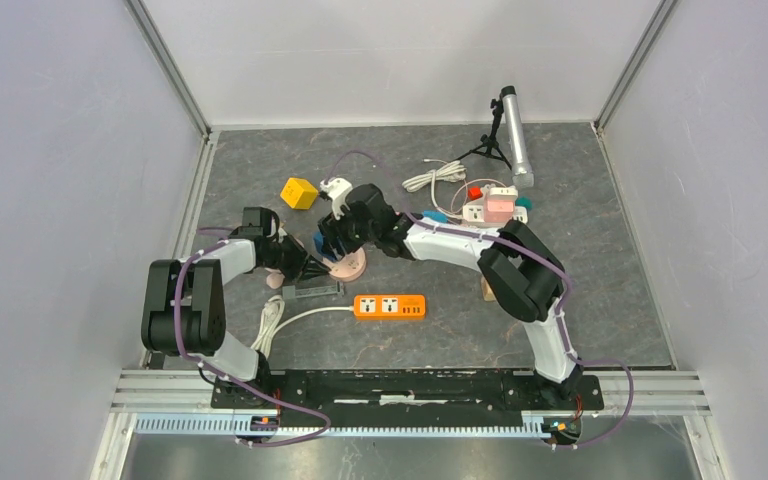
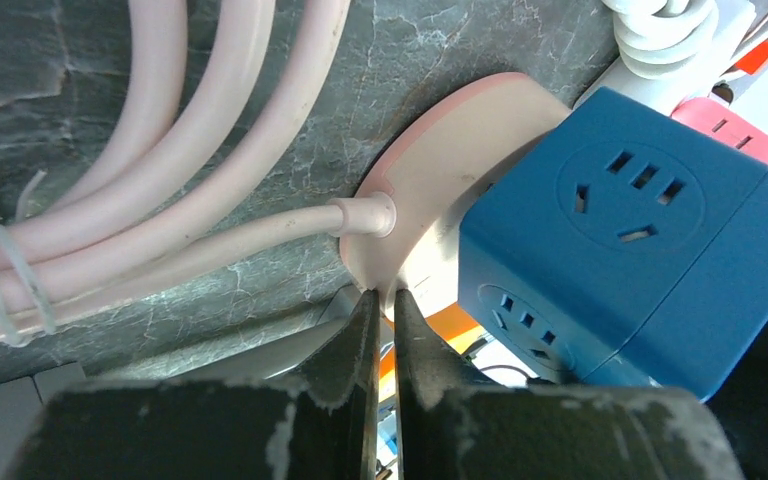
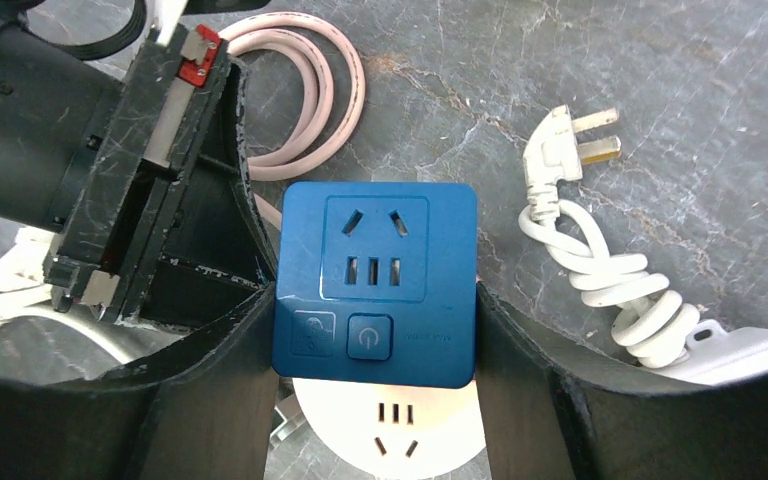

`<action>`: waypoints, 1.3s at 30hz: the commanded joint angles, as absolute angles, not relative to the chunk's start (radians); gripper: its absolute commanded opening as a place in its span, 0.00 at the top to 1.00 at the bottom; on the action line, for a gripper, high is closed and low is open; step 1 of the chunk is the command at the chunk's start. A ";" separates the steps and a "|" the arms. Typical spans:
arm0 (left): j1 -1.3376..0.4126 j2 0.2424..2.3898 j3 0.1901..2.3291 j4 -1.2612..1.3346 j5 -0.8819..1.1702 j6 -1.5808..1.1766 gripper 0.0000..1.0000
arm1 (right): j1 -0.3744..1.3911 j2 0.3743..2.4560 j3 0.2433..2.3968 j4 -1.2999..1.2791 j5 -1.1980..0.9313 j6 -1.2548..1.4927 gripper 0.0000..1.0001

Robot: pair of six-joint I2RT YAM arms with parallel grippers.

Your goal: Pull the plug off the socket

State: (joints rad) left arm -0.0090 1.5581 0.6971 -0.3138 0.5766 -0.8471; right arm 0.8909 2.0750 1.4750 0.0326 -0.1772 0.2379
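Note:
The plug is a blue cube adapter (image 3: 375,270) with outlets on its faces, held above a round pink-and-white socket (image 3: 390,425). My right gripper (image 3: 375,300) is shut on the blue plug, one finger against each side. In the left wrist view the plug (image 2: 640,260) stands over the socket (image 2: 430,170), whose pink cord (image 2: 160,250) runs off to the left. My left gripper (image 2: 382,298) is shut, its tips against the socket's near rim. From above, both grippers meet at the socket (image 1: 350,266) and plug (image 1: 328,243).
An orange power strip (image 1: 390,306) lies in front of the socket. A yellow cube (image 1: 299,192) sits behind it, a coiled white cable with plug (image 3: 600,280) to the right. Further right are pink and white adapters (image 1: 495,205) and a silver cylinder on a tripod (image 1: 513,135).

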 commanded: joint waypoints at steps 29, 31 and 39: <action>-0.027 1.623 0.678 -0.408 0.364 -0.758 0.88 | 0.934 1.919 1.569 0.095 -0.170 0.258 1.00; -0.029 1.627 0.681 -0.408 0.365 -0.758 0.88 | 0.912 1.917 1.583 0.099 -0.203 0.316 1.00; -0.029 1.607 0.719 -0.408 0.392 -0.756 0.85 | 0.862 1.884 1.550 0.076 -0.158 0.409 1.00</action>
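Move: The blue plug is already in your right gripper. The round pink socket it comes off has its middle about 4 cm back, 4 cm to the right and 5 cm below that hand. From the left fingertips, the socket's middle is some 4 cm right, 1 cm ahead and 1 cm below. From the right hand, the white coiled cord lies about 4 cm ahead, 5 cm right, and the yellow cube 11 cm ahead, 5 cm left, both on the table. Keep the left fingertips, nearly shut, against the socket's rim by its cable. Keep the right grip on the blue plug and rock it, first back and left, then forward and right, over little more than 1 cm and about 10 degrees. Ease it back to the middle, then pull quickly up and away, about 10 cm, drifting slightly left as the fingers tip up some 10 degrees. ##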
